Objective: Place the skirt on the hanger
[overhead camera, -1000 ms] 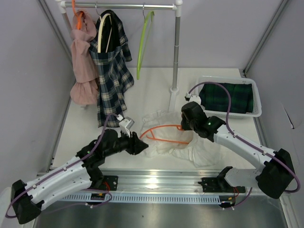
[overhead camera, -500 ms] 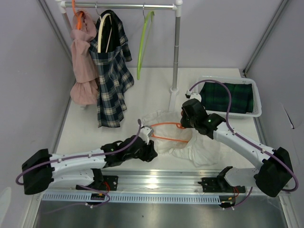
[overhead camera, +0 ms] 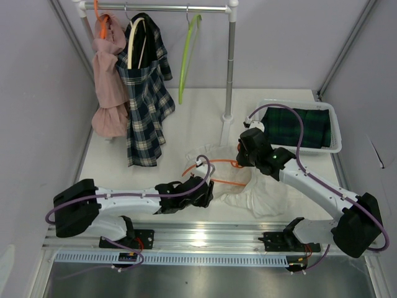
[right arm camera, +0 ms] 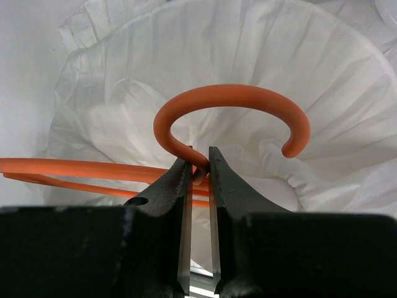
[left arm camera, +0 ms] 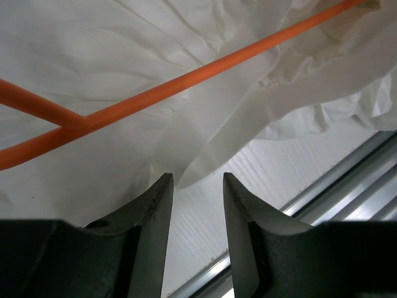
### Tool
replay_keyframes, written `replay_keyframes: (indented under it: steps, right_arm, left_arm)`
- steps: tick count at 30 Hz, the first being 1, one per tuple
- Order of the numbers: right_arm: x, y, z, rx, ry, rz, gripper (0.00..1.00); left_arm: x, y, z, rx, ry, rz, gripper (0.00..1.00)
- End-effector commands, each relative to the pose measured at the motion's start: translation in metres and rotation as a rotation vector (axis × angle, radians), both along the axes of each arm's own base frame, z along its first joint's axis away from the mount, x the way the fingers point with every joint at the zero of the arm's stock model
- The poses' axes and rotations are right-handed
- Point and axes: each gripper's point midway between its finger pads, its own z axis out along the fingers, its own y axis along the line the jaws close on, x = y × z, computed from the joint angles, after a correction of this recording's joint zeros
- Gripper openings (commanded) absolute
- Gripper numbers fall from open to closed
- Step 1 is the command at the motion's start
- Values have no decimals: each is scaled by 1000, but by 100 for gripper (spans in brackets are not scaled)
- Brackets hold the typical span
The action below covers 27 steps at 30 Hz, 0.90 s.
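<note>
The white skirt point(overhead camera: 254, 189) lies crumpled on the table with the orange hanger point(overhead camera: 226, 182) on top of it. My right gripper point(overhead camera: 238, 163) is shut on the hanger's neck just below the hook point(right arm camera: 236, 93); its own view shows it point(right arm camera: 199, 162) with skirt folds point(right arm camera: 322, 68) behind. My left gripper point(overhead camera: 208, 188) sits low at the skirt's near left edge. In the left wrist view it point(left arm camera: 196, 181) stands open, with a loose fold of the skirt point(left arm camera: 205, 161) just beyond its fingertips and the hanger's bar point(left arm camera: 205, 71) crossing above.
A rail at the back holds a pink garment point(overhead camera: 108, 81), a plaid dress point(overhead camera: 146, 93) and a green hanger point(overhead camera: 188, 53). Its pole point(overhead camera: 230, 68) stands behind the skirt. A white basket point(overhead camera: 338, 127) with dark plaid cloth sits at the right. A metal rail point(overhead camera: 205, 239) runs along the near edge.
My left arm has stretched to the right, bringing its gripper to the skirt's near left edge, with the jaws slightly narrower. The right gripper has kept its hold on the hanger, barely moving.
</note>
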Motion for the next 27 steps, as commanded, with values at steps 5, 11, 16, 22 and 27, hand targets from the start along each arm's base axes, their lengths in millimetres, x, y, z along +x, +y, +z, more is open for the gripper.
replay_keyframes:
  steps: [5, 11, 16, 22, 27]
  right_arm:
    - [8, 3, 23, 59, -51, -9, 0]
    - [8, 3, 23, 60, -51, -7, 0]
    - [7, 2, 22, 61, -49, -7, 0]
    - [7, 1, 24, 66, -55, -7, 0]
    - [8, -2, 24, 68, -67, -11, 0]
  left_arm:
    - [17, 2, 2, 58, -72, 76, 43]
    - [19, -4, -5, 82, -90, 64, 43]
    - [23, -6, -5, 94, -115, 79, 41]
    - [31, 2, -6, 119, -152, 123, 19]
    - [31, 2, 3, 97, -166, 117, 0]
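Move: The near edge of the skirt's open waist lies just off the left hand's open fingertips, about 2 cm ahead, 1 cm to the left and 3 cm below. The orange hanger's middle is some 7 cm ahead, 4 cm right and a few cm higher; the metal rail runs roughly 12 cm behind the hand. From the right hand, still gripping the hanger's neck, that skirt edge lies about 9 cm back, 11 cm left and 11 cm lower. The left hand sinks about 2 cm and eases forward as far, shutting its fingers on the skirt's near edge. ##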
